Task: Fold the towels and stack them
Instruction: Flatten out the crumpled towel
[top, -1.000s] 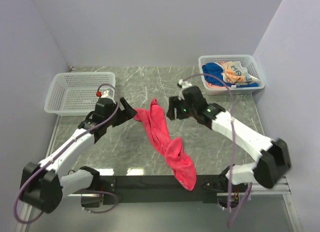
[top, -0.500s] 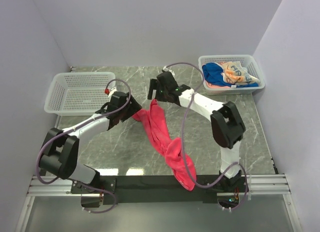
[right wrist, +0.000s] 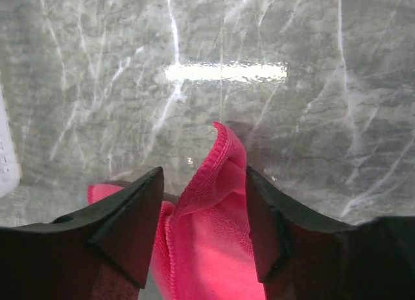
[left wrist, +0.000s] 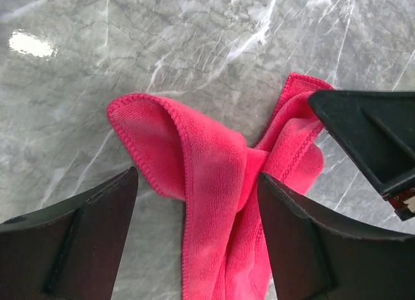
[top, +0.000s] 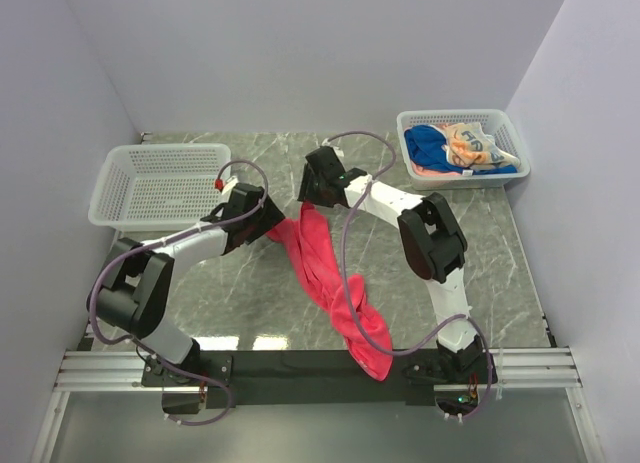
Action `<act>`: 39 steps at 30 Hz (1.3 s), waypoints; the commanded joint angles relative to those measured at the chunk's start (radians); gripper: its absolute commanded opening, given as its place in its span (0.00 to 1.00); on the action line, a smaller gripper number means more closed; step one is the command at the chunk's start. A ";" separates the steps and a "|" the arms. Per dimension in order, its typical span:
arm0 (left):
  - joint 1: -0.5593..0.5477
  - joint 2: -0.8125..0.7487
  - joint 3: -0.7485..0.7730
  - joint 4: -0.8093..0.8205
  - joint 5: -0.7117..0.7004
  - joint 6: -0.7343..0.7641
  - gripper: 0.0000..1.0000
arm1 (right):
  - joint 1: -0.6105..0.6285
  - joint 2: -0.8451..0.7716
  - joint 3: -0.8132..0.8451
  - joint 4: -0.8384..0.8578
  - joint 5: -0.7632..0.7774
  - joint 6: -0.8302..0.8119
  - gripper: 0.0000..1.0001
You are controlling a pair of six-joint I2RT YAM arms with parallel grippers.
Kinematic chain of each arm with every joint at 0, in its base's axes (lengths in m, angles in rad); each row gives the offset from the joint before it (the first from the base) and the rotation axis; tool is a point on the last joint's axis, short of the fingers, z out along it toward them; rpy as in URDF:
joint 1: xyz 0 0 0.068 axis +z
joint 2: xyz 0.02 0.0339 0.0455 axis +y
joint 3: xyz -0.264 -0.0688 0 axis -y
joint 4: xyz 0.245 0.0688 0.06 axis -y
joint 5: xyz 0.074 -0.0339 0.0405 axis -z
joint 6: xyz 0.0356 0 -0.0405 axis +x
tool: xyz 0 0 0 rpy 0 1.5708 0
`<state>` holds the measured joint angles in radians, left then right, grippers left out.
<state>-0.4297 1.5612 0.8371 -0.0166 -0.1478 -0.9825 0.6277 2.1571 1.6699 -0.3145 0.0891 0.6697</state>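
Observation:
A pink-red towel (top: pixel 335 288) lies bunched in a long diagonal strip, its near end hanging over the table's front edge. My left gripper (top: pixel 272 226) is at the towel's far left corner. In the left wrist view it (left wrist: pixel 198 183) stands open, with the folded towel (left wrist: pixel 207 177) lying between the fingers (left wrist: pixel 84 235) and a gap on the left side only. My right gripper (top: pixel 308 201) is at the raised far corner. In the right wrist view it (right wrist: pixel 204 177) is open and straddles that towel corner (right wrist: pixel 217 164). A blue towel (top: pixel 430 145) and a printed towel (top: pixel 472 143) lie in the right basket.
An empty white mesh basket (top: pixel 160 183) stands at the back left. Another white basket (top: pixel 510 133) at the back right holds the other towels. Grey walls close in the table on the left, the back and the right. Purple cables loop over both arms.
The right gripper has swung left from beside the towel to its far corner, and its jaws now stand round it. The left gripper has pushed forward onto the towel's left corner.

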 commanded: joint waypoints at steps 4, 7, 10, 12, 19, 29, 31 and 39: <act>-0.011 0.033 0.056 0.049 -0.004 -0.008 0.79 | -0.036 -0.048 -0.078 0.078 -0.041 0.014 0.32; -0.012 0.049 0.069 0.049 -0.004 -0.011 0.79 | -0.042 -0.074 -0.116 0.107 -0.046 0.008 0.05; -0.014 0.063 0.083 0.049 -0.007 -0.016 0.77 | -0.040 -0.094 -0.144 0.130 -0.055 0.001 0.00; -0.014 0.076 0.091 0.052 -0.012 -0.024 0.76 | -0.042 -0.105 -0.160 0.146 -0.063 -0.002 0.00; -0.014 0.135 0.137 0.035 -0.016 -0.031 0.67 | -0.040 -0.128 -0.190 0.169 -0.074 -0.021 0.00; -0.012 0.189 0.177 0.029 -0.027 -0.019 0.15 | -0.039 -0.144 -0.222 0.192 -0.081 -0.035 0.00; -0.014 0.185 0.183 0.020 -0.039 -0.007 0.01 | -0.043 -0.152 -0.234 0.192 -0.074 -0.038 0.00; -0.007 0.047 0.313 -0.118 -0.141 0.198 0.01 | -0.163 -0.318 -0.285 0.187 -0.058 -0.093 0.00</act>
<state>-0.4389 1.7206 1.0439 -0.1009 -0.2207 -0.9092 0.5304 1.9762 1.3819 -0.1555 0.0071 0.6163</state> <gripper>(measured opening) 0.018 0.016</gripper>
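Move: The towel's left far corner lies about 3 cm ahead of the left hand, 2 cm to its right and 3 cm below; the left basket stands some 25 cm to that hand's left and 7 cm farther out. Already between the right hand's open fingers, the right far corner is roughly 1 cm back, 2 cm right and 4 cm below. The towel basket stands about 37 cm to the right hand's right and 13 cm ahead. Right dips 3 cm, pinches its corner, later pulls rightward; left pinches its corner 3 cm forward; both rise. ##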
